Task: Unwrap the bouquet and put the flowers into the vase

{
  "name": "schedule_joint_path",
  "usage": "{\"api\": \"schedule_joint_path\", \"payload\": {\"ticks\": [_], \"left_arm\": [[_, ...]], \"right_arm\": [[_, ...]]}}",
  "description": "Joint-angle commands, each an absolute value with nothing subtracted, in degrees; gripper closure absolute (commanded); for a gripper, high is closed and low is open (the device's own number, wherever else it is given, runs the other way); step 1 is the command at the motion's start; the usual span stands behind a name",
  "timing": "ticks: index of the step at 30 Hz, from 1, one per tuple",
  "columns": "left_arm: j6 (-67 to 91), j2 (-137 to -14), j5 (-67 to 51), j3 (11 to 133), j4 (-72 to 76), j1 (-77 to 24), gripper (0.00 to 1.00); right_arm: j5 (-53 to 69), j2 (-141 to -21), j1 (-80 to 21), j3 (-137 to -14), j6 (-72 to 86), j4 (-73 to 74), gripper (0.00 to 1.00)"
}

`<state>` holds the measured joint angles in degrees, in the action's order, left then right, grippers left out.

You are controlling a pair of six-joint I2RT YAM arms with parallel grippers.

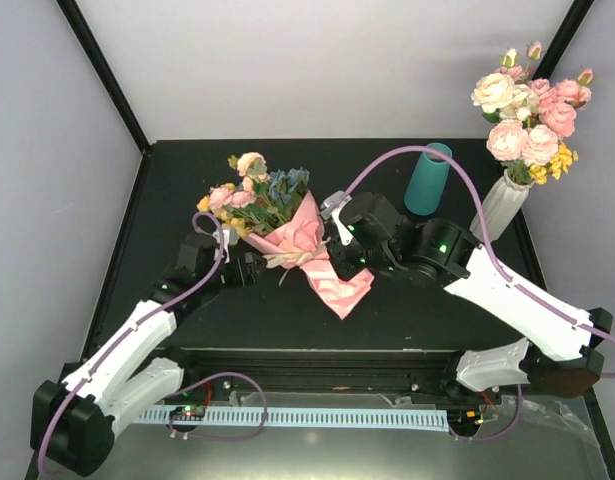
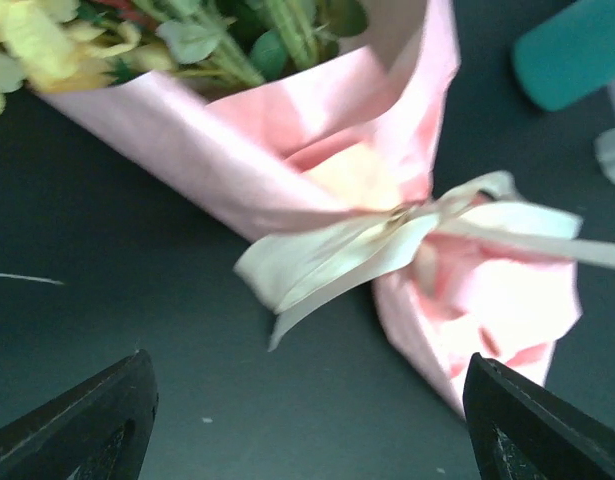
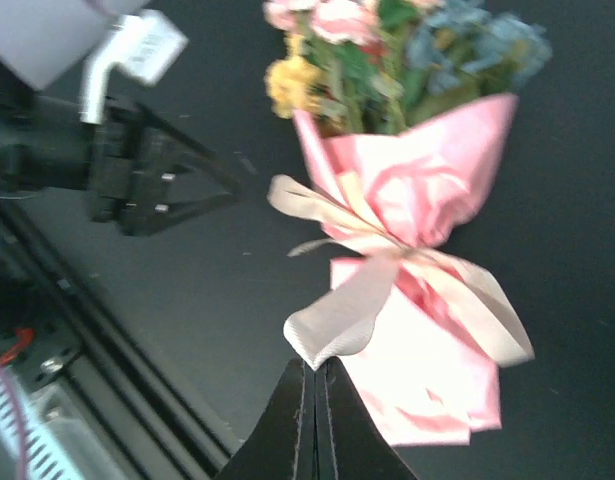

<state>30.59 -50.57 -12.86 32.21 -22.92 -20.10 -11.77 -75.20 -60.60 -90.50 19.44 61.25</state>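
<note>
The bouquet (image 1: 292, 232) lies on the black table, its flowers (image 1: 255, 195) pointing up-left and its pink paper (image 1: 339, 285) still tied with a cream ribbon (image 3: 339, 305). My right gripper (image 3: 315, 368) is shut on the end of one ribbon tail, lifted from the bow. My left gripper (image 2: 307, 420) hangs open just left of the wrap, with nothing between its fingers and the bow (image 2: 387, 232) ahead of it. In the top view the left gripper (image 1: 261, 268) and the right gripper (image 1: 330, 258) flank the bouquet's tied neck. The teal vase (image 1: 428, 180) stands upright behind the right arm.
A white ribbed vase (image 1: 500, 205) with larger pink and cream roses (image 1: 527, 115) stands at the back right, close to the teal vase. The table's near rail (image 1: 317, 365) runs below the bouquet. A purple cable (image 1: 387, 160) arcs over the right wrist.
</note>
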Motion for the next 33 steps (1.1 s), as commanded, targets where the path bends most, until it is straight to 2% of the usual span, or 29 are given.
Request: {"api": "schedule_joint_path", "payload": {"ticks": [1,6,11,15,21,26,33], "left_arm": [[39.11,-47.59,-18.75,28.87,-13.64,-22.48,0.14],[40.31,-45.65,-17.16,28.61,-14.25,-24.14,0.14],[38.30,-43.60,-14.67,29.48,-22.24,-26.26,0.15],[38.88,-38.14,-10.62,26.73,-24.90,-26.85,0.16],[39.19,-32.50,-0.31,25.74,-32.98,-26.93,0.25],[35.66,-31.16,-0.70,22.39,-29.57,-27.39,0.33],[29.20,-38.44,-4.31,19.87,-21.16,-30.71,0.41]], "right_arm": [[0.76,-75.16,-60.69,-91.52,14.48,55.96,0.98],[4.29,-77.84,-61.32,-94.71,12.10,54.13,0.98],[6.62,-82.34,-62.63,-98.58,11.07,52.94,0.98],[-1.22,-84.71,-62.90,-99.99,13.96,54.69,0.98],[-16.63,-80.18,-61.95,-88.13,18.71,56.72,0.98],[-17.62,-74.27,-56.27,-76.47,23.86,55.94,0.98],[-17.23,-72.54,-50.41,-72.34,26.13,56.29,0.98]]}}
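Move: High above the bouquet, the right hand holds the ribbon's loose end; the bow's knot lies about 10 cm ahead, 8 cm to the left and 23 cm below. The wrapped stem end is nearly under that hand, roughly 3 cm ahead, 1 cm right and 25 cm down. The teal vase stands some 28 cm ahead, 23 cm right and 18 cm lower. From the open left hand the knot is about 6 cm ahead, 11 cm right and 6 cm below. Keeping the ribbon end pinched, the right hand first swings left about 8 cm, then turns back and sweeps right, down and slightly forward to finish some 10 cm lower, twisting roughly 30 degrees clockwise on that return. Meanwhile the left hand draws back about 5 cm beside the bow, dipping at the end, with its empty fingers closing partway. ##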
